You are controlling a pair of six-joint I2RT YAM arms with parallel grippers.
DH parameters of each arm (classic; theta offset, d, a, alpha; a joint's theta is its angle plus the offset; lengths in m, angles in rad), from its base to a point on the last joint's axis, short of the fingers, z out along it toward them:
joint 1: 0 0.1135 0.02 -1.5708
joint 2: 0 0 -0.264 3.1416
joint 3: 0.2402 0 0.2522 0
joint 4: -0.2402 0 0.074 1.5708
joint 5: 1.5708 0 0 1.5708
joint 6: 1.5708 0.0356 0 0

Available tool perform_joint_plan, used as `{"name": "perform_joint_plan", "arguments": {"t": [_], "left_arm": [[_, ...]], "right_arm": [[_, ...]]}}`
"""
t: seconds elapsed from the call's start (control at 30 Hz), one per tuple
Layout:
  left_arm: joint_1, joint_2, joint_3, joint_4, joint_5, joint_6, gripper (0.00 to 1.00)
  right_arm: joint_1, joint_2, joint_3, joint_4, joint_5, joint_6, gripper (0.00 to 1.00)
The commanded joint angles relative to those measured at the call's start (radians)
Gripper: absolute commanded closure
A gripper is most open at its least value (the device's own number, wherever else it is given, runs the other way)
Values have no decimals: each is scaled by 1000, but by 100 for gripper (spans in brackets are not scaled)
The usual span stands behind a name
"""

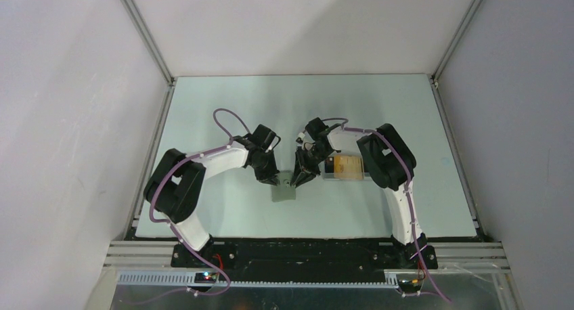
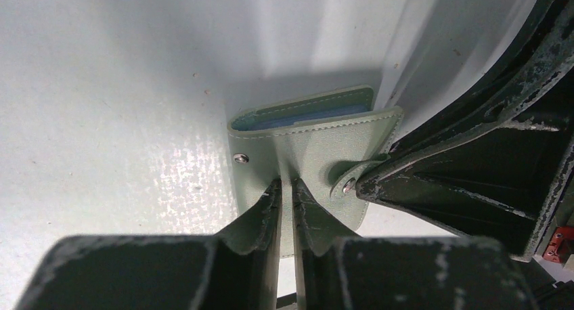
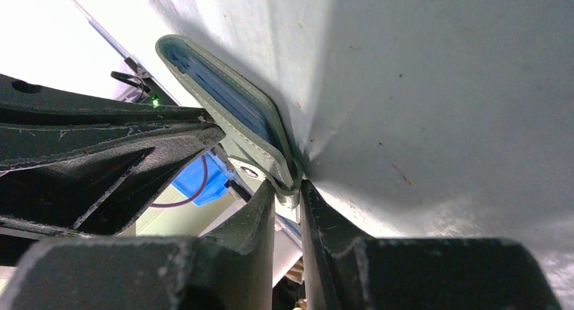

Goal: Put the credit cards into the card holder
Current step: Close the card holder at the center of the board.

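The grey-green card holder (image 1: 285, 191) rests on the table between the two arms. In the left wrist view the card holder (image 2: 318, 144) is slightly spread, showing its bluish inside, with a snap tab (image 2: 348, 183) on its front. My left gripper (image 2: 285, 185) is shut on nothing, its tips at the holder's front. My right gripper (image 3: 288, 189) is shut on the card holder (image 3: 223, 107) at its edge by the tab. An orange-gold credit card (image 1: 347, 165) lies in a clear tray to the right. Both grippers (image 1: 274, 181) (image 1: 298, 179) meet over the holder.
The clear plastic tray (image 1: 327, 175) sits just right of the holder, beside the right arm's elbow (image 1: 386, 158). Grey walls enclose the pale table on three sides. The right gripper's fingers (image 2: 474, 154) crowd the left wrist view.
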Motion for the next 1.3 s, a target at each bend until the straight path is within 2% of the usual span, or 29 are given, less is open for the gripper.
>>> {"name": "perform_joint_plan", "arguments": {"t": [0.0, 0.07, 0.2, 0.33, 0.63, 0.97, 1.17, 1.27], "left_arm": [[-16, 37, 11, 41, -7, 21, 84], [-15, 38, 10, 41, -13, 22, 84], [-16, 40, 10, 39, -19, 22, 84], [-15, 44, 15, 39, -26, 22, 85], [-15, 32, 16, 40, -31, 21, 85], [-16, 39, 17, 40, -27, 23, 85], [-15, 34, 16, 39, -32, 25, 85], [-15, 23, 16, 40, -30, 26, 81]], "right_arm": [[29, 57, 11, 25, 76, -37, 78], [28, 45, 10, 26, 65, -45, 74], [18, 6, -11, 36, 61, -46, 58], [6, -28, -32, 30, 75, -54, 51], [-5, -38, -35, -35, 148, -97, 58], [-38, -84, -73, -1, 126, -95, 45], [-36, -45, -71, 48, 95, -59, 47], [-32, -31, -62, 53, 89, -54, 50]]}}
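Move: The right hand's fingers, slanting in from the right, are at the card holder's strap, its middle about 1 cm to their left. The card holder's middle lies roughly 2 cm left and 1 cm back of them, and the clear card box some 16 cm right and 4 cm ahead. From the left hand, resting on the holder, the holder's middle is about 2 cm right and 1 cm back, the strap some 3 cm right; all near fingertip height. The right fingers let go of the strap at the holder's right edge, opening to about half as they rise roughly 1 cm. They then ease to the right, away from the holder, ending some 1.5 cm out with the fingers apart on either side of the strap's bend. The left fingers, nearly shut, stay still and keep holding the card holder down. ##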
